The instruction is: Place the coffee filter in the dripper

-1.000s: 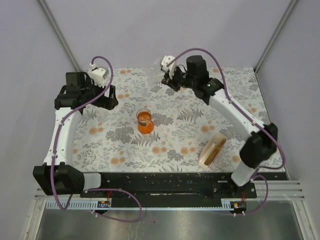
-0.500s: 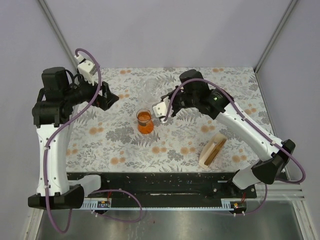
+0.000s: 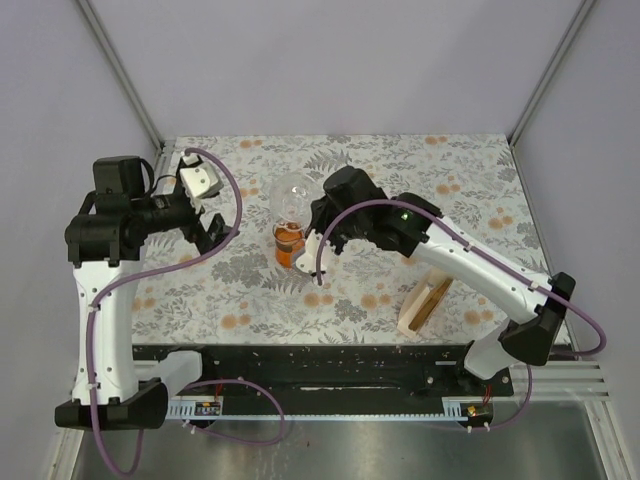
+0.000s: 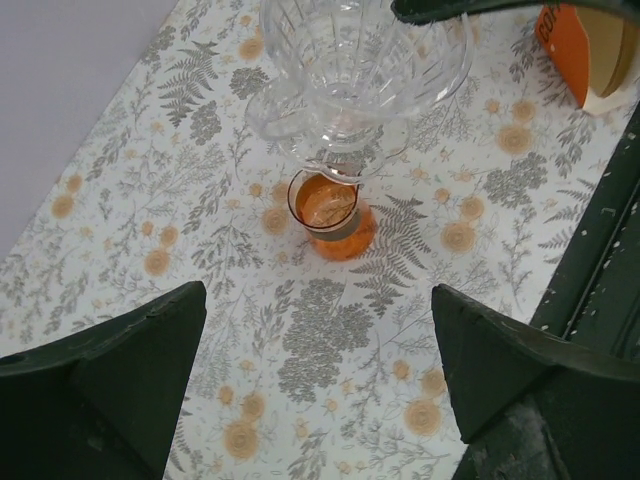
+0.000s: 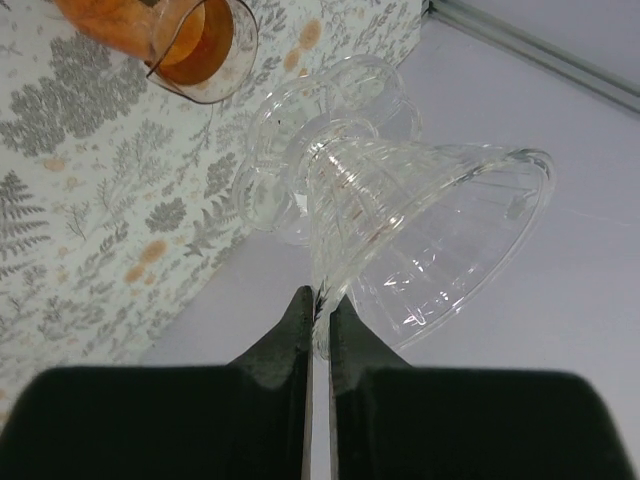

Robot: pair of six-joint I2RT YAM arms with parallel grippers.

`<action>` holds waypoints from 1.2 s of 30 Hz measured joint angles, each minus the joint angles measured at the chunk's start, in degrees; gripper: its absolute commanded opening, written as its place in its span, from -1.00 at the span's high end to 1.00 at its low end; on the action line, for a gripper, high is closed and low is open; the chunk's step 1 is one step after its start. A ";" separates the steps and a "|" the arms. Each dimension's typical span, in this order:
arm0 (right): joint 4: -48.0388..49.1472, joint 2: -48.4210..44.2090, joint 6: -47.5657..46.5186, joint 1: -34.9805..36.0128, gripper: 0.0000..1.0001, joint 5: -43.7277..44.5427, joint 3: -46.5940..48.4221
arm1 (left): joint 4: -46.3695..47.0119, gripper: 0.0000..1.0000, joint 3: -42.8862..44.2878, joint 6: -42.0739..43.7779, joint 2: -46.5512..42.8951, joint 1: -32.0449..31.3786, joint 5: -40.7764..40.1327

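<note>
The dripper (image 3: 290,195), a clear ribbed glass funnel, hangs tilted in the air just above a small glass vessel with an orange base (image 3: 288,248). My right gripper (image 3: 312,216) is shut on the dripper's glass rim. In the right wrist view the funnel (image 5: 400,230) points away, with the orange vessel (image 5: 190,40) beyond it. My left gripper (image 4: 318,292) is open and holds nothing; it looks down at the dripper (image 4: 350,70) and the vessel (image 4: 330,215). It hovers left of them (image 3: 208,228). The coffee filters are in the holder at the front right.
A beige wedge-shaped holder (image 3: 425,300) with a stack of brown coffee filters stands at the front right, also seen at the corner of the left wrist view (image 4: 590,45). The floral mat (image 3: 200,290) covers the table. Grey walls enclose the back and sides.
My right arm swung from the back of the table to the middle, bringing the dripper over the orange vessel. My left arm rose and turned toward the centre.
</note>
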 measured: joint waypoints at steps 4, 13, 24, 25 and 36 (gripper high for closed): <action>1.33 1.88 -4.42 1.88 1.00 4.63 -0.02 | 0.39 -0.98 2.29 -5.46 0.81 -1.31 0.04; 2.23 7.54 -8.96 7.06 1.00 9.29 -0.55 | 9.51 -0.98 1.64 -21.35 1.73 -9.57 -8.57; 3.63 7.82 -9.68 8.48 1.00 9.49 -2.40 | 7.50 -0.77 1.51 -20.04 14.27 -12.39 -14.80; 3.72 7.82 -9.68 8.48 1.00 9.49 -2.40 | 7.41 -0.66 1.49 -20.00 14.75 -12.52 -15.06; 4.59 7.82 -9.66 8.57 1.00 9.44 -2.40 | 7.45 0.31 0.20 -20.50 16.55 -15.63 -15.82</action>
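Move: The right hand holds the clear dripper pinched by its rim. The dripper's middle lies about 13 cm to the left hand's right, 6 cm ahead and 6 cm below. The orange carafe stands on the table roughly 10 cm right of the left hand, 6 cm ahead and 28 cm below. From the right hand the carafe is some 6 cm left, 1 cm back and 25 cm down; the filter box lies about 23 cm right, 11 cm back and 28 cm down. The left fingers come around the held dripper's near rim and close to under half open, a firm pinch not yet visible. After a small lift, that hand travels down, forward and right, some 7 cm down overall, tipping downward about 20 degrees. The right hand keeps its rim grip, carries the dripper about 5 cm left and as far down towards the carafe, rolling some 15 degrees, then holds still. ##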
